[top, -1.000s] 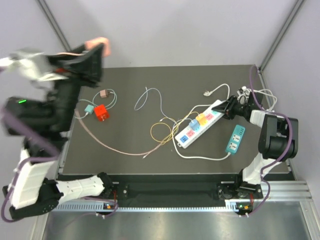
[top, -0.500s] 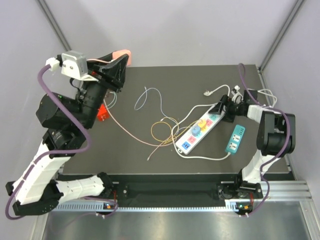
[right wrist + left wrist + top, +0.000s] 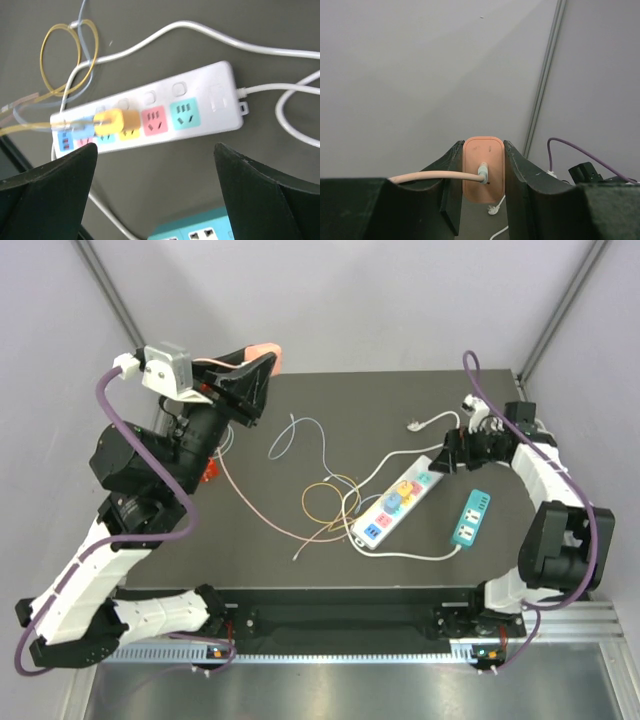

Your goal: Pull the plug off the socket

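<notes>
My left gripper (image 3: 262, 356) is raised high above the table's back left and is shut on a salmon-pink plug (image 3: 264, 347). In the left wrist view the plug (image 3: 484, 170) sits between my jaws, and its pink cable (image 3: 430, 176) leaves to the left. The cable (image 3: 250, 505) hangs down onto the table. The white power strip (image 3: 428, 478) lies at the right with a yellow plug (image 3: 396, 497) in it. My right gripper (image 3: 445, 457) is open above the strip's far end. The strip (image 3: 210, 100) and yellow plug (image 3: 117, 122) also show in the right wrist view.
A teal power strip (image 3: 471, 517) lies right of the white one. A white plug (image 3: 413, 425) on its lead lies at the back. Yellow cable loops (image 3: 325, 502) lie mid-table. A red adapter (image 3: 208, 470) shows behind my left arm.
My left arm has swung right with the pink plug still in its jaws, dragging the cable. My right gripper has lifted off the strip's end, and the strip has shifted a little.
</notes>
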`<action>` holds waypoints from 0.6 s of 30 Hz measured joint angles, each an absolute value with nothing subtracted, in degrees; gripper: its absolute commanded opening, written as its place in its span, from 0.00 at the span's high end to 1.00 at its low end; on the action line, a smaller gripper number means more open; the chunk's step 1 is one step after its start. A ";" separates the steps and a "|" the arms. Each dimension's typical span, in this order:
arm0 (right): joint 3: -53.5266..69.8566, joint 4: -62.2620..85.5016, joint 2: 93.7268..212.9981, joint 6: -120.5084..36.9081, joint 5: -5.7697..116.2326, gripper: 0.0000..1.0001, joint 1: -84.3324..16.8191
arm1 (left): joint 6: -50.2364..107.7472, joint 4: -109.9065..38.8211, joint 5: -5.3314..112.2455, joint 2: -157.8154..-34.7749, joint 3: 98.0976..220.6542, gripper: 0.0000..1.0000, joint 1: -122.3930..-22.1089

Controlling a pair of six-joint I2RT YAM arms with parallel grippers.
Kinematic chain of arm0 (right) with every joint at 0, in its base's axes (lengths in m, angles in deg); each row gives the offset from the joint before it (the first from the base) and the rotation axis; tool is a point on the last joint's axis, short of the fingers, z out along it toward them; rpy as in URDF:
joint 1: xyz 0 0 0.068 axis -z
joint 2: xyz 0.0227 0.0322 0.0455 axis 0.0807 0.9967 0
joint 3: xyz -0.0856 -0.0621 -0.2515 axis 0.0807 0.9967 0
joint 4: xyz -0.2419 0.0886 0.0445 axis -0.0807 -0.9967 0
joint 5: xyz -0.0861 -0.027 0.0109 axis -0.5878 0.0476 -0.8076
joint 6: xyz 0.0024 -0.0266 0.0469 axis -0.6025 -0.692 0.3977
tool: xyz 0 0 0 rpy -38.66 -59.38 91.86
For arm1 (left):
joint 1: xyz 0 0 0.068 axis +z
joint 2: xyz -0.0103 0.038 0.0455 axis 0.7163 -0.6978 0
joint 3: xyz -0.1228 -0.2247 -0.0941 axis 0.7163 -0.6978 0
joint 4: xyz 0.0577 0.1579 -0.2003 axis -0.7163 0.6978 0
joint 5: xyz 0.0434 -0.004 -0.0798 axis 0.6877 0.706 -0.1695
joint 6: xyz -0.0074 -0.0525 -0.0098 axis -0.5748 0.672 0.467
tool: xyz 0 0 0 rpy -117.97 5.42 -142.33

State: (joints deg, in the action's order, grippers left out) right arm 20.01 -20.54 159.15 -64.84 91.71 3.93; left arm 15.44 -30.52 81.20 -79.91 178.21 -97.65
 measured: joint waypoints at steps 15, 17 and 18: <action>19.14 -53.10 148.79 -130.65 111.93 0.00 -18.72 | 21.21 -32.42 76.26 -81.20 177.66 1.00 -97.65; 19.79 -45.96 148.03 -126.00 110.53 0.00 -26.63 | 22.28 -32.82 75.85 -81.40 177.66 1.00 -97.65; 20.77 -41.02 147.20 -122.85 109.33 0.00 -29.62 | 22.85 -33.10 75.65 -81.40 177.64 1.00 -97.65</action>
State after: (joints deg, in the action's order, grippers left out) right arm 20.77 -41.02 147.20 -122.85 109.33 -29.62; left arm 22.85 -33.10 75.65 -81.40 177.64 -97.65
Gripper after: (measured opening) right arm 0.996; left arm 0.383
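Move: The right hand, open and empty, has the pink cable's crossing in the cable tangle about 15 cm back, 25 cm left and 11 cm below. Nearer on that way are the white strip's near end, roughly 13 cm back, 18 left and 10 below, and the blue plug, some 6 back, 14 left and 7 below. From the left hand, raised high with the pink plug, the crossing lies about 57 cm below, 7 to the right and 2 back. Swinging fast to its left and back, some 17 cm each way, and rising about 5 cm, the right hand leaves the white strip's far end and sweeps over the strip towards its near end and the pink cable in the tangle. It goes back first, then mostly left; the wide-open fingers come round to point left, still sloping down. The left keeps its hold on the pink plug, drifts right a little and turns slightly clockwise. ##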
